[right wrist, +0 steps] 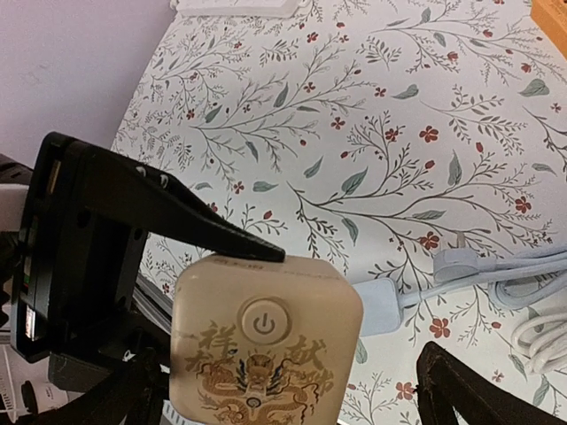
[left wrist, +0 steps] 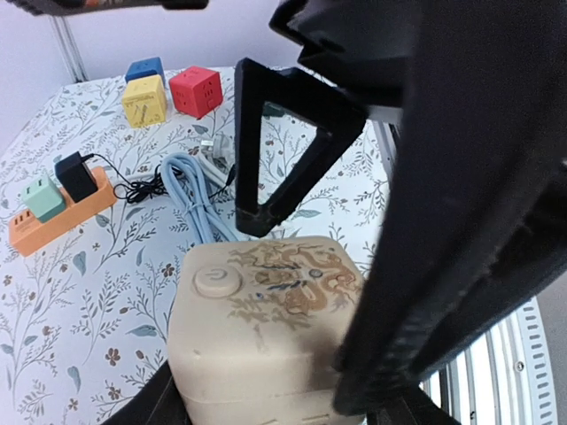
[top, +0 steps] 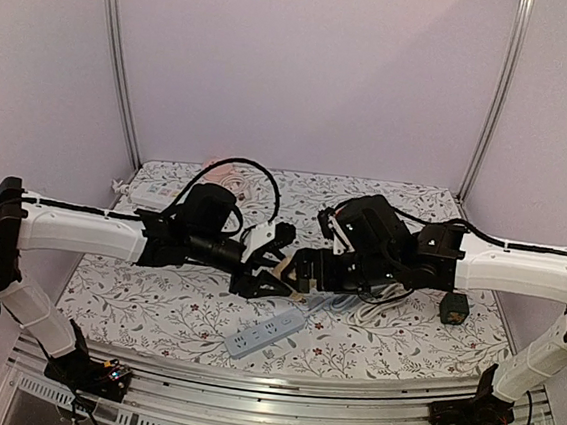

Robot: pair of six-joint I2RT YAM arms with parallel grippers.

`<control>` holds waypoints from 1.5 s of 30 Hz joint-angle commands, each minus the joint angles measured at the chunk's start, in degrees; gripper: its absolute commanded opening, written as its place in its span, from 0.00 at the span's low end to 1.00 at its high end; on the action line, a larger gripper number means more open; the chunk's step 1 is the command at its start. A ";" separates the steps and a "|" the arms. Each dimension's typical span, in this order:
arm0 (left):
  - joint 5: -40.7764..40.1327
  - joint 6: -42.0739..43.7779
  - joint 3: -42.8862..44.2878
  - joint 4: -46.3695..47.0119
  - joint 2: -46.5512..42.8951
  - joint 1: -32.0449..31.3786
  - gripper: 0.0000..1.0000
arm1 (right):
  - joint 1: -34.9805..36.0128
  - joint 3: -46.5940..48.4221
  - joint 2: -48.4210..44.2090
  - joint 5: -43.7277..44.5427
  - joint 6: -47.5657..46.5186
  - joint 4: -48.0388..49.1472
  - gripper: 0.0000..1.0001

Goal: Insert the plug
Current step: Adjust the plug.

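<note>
A beige cube socket [left wrist: 266,328] with a power button and a gold dragon print hangs above the table, and my left gripper [left wrist: 266,394] is shut on it. In the right wrist view the cube [right wrist: 266,345] sits between the fingers of my right gripper [right wrist: 292,394]. That gripper is open, with its right finger [right wrist: 456,390] well clear of the cube. A pale blue cable [right wrist: 496,288] runs from behind the cube to a white plug [right wrist: 454,261] lying on the floral cloth. Both grippers meet at the middle of the table [top: 293,269].
A white power strip [top: 267,334] lies near the front edge. An orange strip [left wrist: 53,221] carries a green cube and a black adapter. Yellow, blue and red cubes [left wrist: 168,93] stand on the right. Another white strip [top: 150,195] lies back left.
</note>
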 commanded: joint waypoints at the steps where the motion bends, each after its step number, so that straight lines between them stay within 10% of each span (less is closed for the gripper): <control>1: 1.24 -1.14 1.08 1.51 -1.43 0.43 0.00 | 0.52 -3.02 -2.61 8.84 3.16 9.82 0.97; 27: -1.10 -0.14 2.36 0.32 -1.16 0.69 0.00 | 2.60 -4.03 2.93 6.02 6.08 11.99 0.75; 36: -1.55 0.32 2.56 -0.85 -1.22 0.69 0.00 | 1.92 -1.92 4.02 4.62 4.06 10.70 0.00; 39: -2.40 2.18 3.81 -8.59 -2.01 1.73 0.94 | 2.09 2.54 3.70 7.29 1.61 3.06 0.00; 45: 0.94 17.07 8.51 -41.79 -5.53 13.86 1.00 | 4.79 14.80 10.40 14.11 -3.65 -17.21 0.00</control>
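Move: The beige plug is held between the left hand's fingers, about 1 cm to the right of that hand's point; from the open right hand it sits some 3 cm left, 1 cm ahead and 2 cm lower. The grey power strip lies on the table about 5 cm back of the plug, 5 cm to its left and 15 cm below it. At table height too, the blue-grey cable bundle is roughly 16 cm right of the plug and 9 cm farther out. The beige plug changes hands in mid-air: the open right hand goes forward and up about 2 cm around it, tilting some 10 degrees, then sinks about 3 cm, edges left and pinches it. The left hand, nearly still until then, opens wide and backs off left and forward by 3–4 cm; the right hand tips back and rises about 2 cm with its hold. ##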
